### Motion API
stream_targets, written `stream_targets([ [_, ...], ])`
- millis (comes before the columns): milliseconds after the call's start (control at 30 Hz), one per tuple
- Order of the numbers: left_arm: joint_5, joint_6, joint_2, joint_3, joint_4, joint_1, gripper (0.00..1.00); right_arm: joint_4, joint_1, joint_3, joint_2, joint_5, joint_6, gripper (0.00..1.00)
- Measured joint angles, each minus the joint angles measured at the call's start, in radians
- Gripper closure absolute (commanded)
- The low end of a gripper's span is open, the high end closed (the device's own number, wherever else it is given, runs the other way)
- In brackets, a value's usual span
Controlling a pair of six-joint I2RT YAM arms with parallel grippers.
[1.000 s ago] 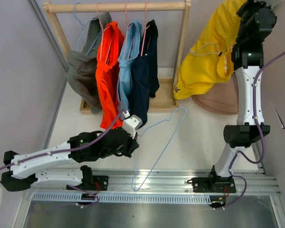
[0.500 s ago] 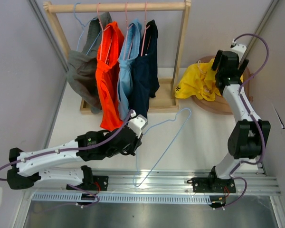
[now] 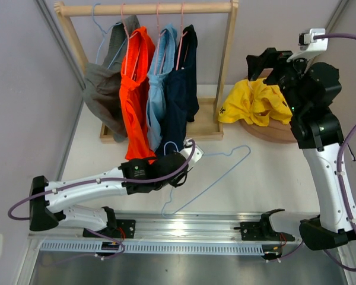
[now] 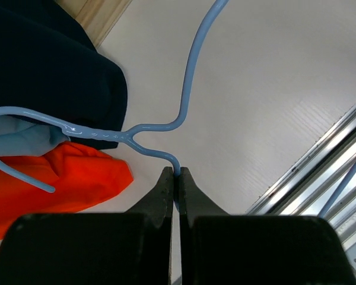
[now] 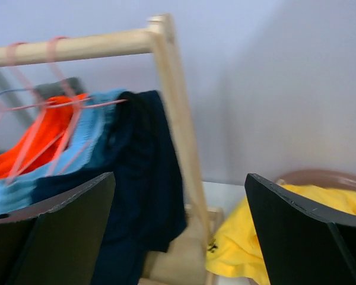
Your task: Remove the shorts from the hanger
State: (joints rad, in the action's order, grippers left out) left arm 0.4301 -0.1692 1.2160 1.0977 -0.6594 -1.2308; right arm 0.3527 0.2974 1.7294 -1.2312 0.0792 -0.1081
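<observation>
The yellow shorts (image 3: 255, 104) lie crumpled on a round brown tray (image 3: 279, 132) at the right, free of any hanger. My right gripper (image 3: 263, 66) hangs above them, open and holding nothing; its wrist view shows the yellow shorts (image 5: 267, 243) low between the wide-apart fingers. The bare blue wire hanger (image 3: 222, 169) lies over the table, and my left gripper (image 3: 187, 158) is shut on its wire beside the neck (image 4: 177, 172). Grey shorts (image 3: 104, 89), orange shorts (image 3: 135, 89), light blue shorts (image 3: 158, 83) and navy shorts (image 3: 183, 95) hang on the rack.
The wooden rack (image 3: 148, 8) stands at the back left, its right post (image 3: 226, 65) close to the tray. A metal rail (image 3: 196, 228) runs along the near table edge. Walls close in on both sides.
The right gripper lowered the yellow shorts onto the brown tray, opened and lifted away without them. The left gripper moved the blue hanger slightly over the table.
</observation>
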Motion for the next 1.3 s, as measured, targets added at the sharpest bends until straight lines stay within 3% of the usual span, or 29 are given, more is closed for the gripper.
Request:
stream_targets([
  [167,-0.002,0.068,0.002,0.016,0.003,0.0,1.0,0.05,0.01,0.01,-0.009,-0.245,-0.027,0.01],
  [400,-0.005,0.204,-0.082,0.058,0.018,-0.002,1.0,0.08,0.157,-0.239,-0.08,-0.425,-0.092,0.0],
  [700,0.023,0.36,-0.243,0.057,0.081,-0.002,1.0,0.169,0.295,-0.347,-0.066,-0.494,-0.164,0.01],
  [933,0.001,0.42,-0.233,-0.031,0.114,-0.034,1.0,0.221,0.312,-0.333,0.048,-0.482,-0.189,0.01],
  [1300,0.035,0.482,-0.197,-0.072,0.171,-0.055,1.0,0.342,0.312,-0.269,0.06,-0.494,-0.186,0.01],
])
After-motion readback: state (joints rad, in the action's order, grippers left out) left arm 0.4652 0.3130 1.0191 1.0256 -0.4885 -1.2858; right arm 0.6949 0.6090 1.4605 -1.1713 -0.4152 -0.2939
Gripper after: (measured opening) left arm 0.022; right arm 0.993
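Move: The left hand holds the empty blue hanger near its neck, the hanger's middle about 8 cm to its right, 2 cm back and level. From the open right hand, the hanger's middle lies some 20 cm back, 16 cm left and 32 cm below. The navy shorts hang 14 cm ahead, 23 cm left and 15 cm below the right hand; the yellow shorts lie 17 cm ahead, 5 cm right and 45 cm below it. The open right hand swings down, left and back, some 25 cm, towards the hanger the left hand raises. ##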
